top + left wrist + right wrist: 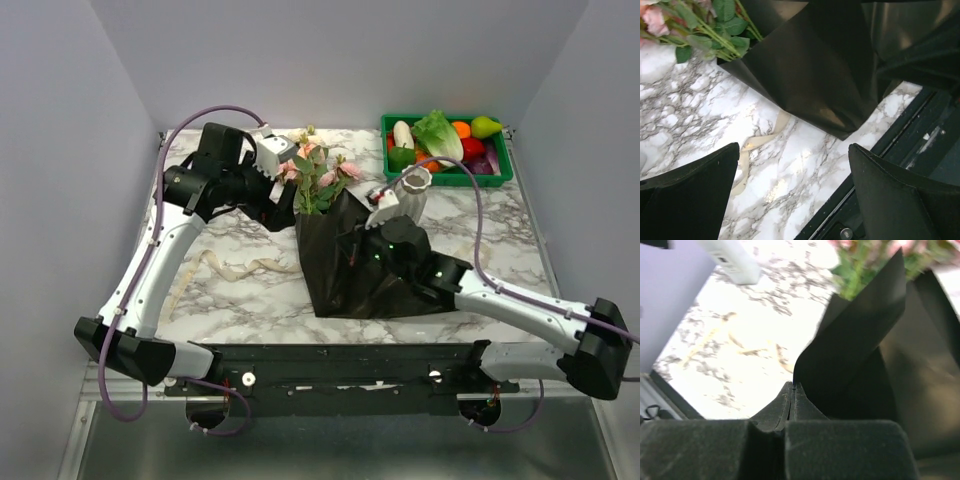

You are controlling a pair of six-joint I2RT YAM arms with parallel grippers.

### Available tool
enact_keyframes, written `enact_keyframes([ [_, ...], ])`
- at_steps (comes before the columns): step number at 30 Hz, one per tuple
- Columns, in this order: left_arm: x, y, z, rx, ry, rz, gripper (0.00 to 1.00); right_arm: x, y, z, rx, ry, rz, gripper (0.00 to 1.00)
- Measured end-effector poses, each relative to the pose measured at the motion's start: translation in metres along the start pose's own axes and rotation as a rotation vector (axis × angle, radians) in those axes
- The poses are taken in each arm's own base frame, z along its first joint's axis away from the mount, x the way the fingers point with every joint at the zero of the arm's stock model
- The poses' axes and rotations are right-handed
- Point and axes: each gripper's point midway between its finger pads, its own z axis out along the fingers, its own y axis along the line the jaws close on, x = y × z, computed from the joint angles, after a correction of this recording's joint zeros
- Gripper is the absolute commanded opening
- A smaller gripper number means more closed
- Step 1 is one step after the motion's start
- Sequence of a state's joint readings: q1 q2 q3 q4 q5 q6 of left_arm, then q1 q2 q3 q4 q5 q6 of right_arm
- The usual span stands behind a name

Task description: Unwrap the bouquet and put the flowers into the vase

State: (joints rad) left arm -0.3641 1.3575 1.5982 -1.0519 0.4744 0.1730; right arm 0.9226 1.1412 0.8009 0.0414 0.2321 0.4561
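The bouquet lies mid-table with its dark paper wrap spread loose. The flowers, pink and cream roses on green stems, stick out of its far end. The white ribbed vase stands upright just right of them. My right gripper is over the paper; in the right wrist view the gripper is shut on a raised edge of the paper. My left gripper hangs open over bare marble, left of the paper and near the stems, holding nothing.
A cream ribbon lies loose on the marble left of the paper, also under my left gripper as ribbon. A green crate of vegetables sits at the back right. The black base rail runs along the near edge.
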Motion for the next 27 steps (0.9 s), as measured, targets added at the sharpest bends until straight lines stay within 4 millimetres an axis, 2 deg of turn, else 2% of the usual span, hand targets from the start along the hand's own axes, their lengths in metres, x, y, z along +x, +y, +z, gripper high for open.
enact_keyframes([
  [6, -0.01, 0.03, -0.013, -0.139, -0.041, -0.077, 0.99, -0.015, 0.068, 0.041, -0.098, 0.013, -0.072, 0.01],
  [9, -0.011, 0.054, -0.03, -0.242, -0.07, -0.139, 0.99, -0.017, 0.103, 0.062, -0.149, 0.019, -0.108, 0.01],
  [12, -0.018, 0.072, -0.063, -0.346, -0.136, -0.18, 0.99, -0.008, 0.132, 0.083, -0.194, 0.04, -0.14, 0.06],
  [13, -0.021, 0.074, -0.073, -0.371, -0.159, -0.183, 0.99, -0.004, 0.141, 0.088, -0.208, 0.051, -0.149, 0.24],
  [15, -0.028, 0.074, -0.1, -0.43, -0.223, -0.177, 0.99, 0.006, 0.159, 0.101, -0.24, 0.07, -0.167, 0.47],
  [16, -0.031, 0.071, -0.11, -0.447, -0.248, -0.169, 0.99, 0.011, 0.167, 0.107, -0.257, 0.079, -0.173, 0.64],
  [19, -0.037, 0.058, -0.138, -0.487, -0.317, -0.138, 0.99, 0.024, 0.193, 0.122, -0.311, 0.108, -0.202, 0.79],
  [20, -0.037, 0.054, -0.144, -0.496, -0.33, -0.132, 0.99, 0.029, 0.199, 0.125, -0.326, 0.117, -0.212, 0.8],
  [23, -0.033, 0.049, -0.151, -0.509, -0.333, -0.131, 0.99, 0.04, 0.213, 0.128, -0.364, 0.153, -0.227, 0.84],
  [27, -0.027, 0.054, -0.153, -0.536, -0.31, -0.146, 0.99, 0.047, 0.221, 0.123, -0.403, 0.179, -0.239, 0.88],
])
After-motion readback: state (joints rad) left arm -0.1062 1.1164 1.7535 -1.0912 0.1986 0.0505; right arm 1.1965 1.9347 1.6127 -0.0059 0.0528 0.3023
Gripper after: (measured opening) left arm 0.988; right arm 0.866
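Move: The right hand already pinches the edge of the black wrapping paper. The ribbon on the open table it is headed for lies about 27 cm to its left, roughly level and some 13 cm below. The bottle stands about 35 cm left and 14 cm ahead, the flowers about 25 cm ahead and 7 cm left, the vase some 9 cm ahead and 13 cm right. From the left hand the ribbon is about 16 cm left, 4 cm back and 20 cm below. Still pinching the wrapping edge, the right hand sweeps it fast to the left, about 25 cm in all, towards the ribbon, arching up a few centimetres and back down while turning counter-clockwise; late in the sweep its fingers open wide and let the paper go. The empty, open left hand clears out of its way, first forward and left, then up and back, tipping its fingers upward. ##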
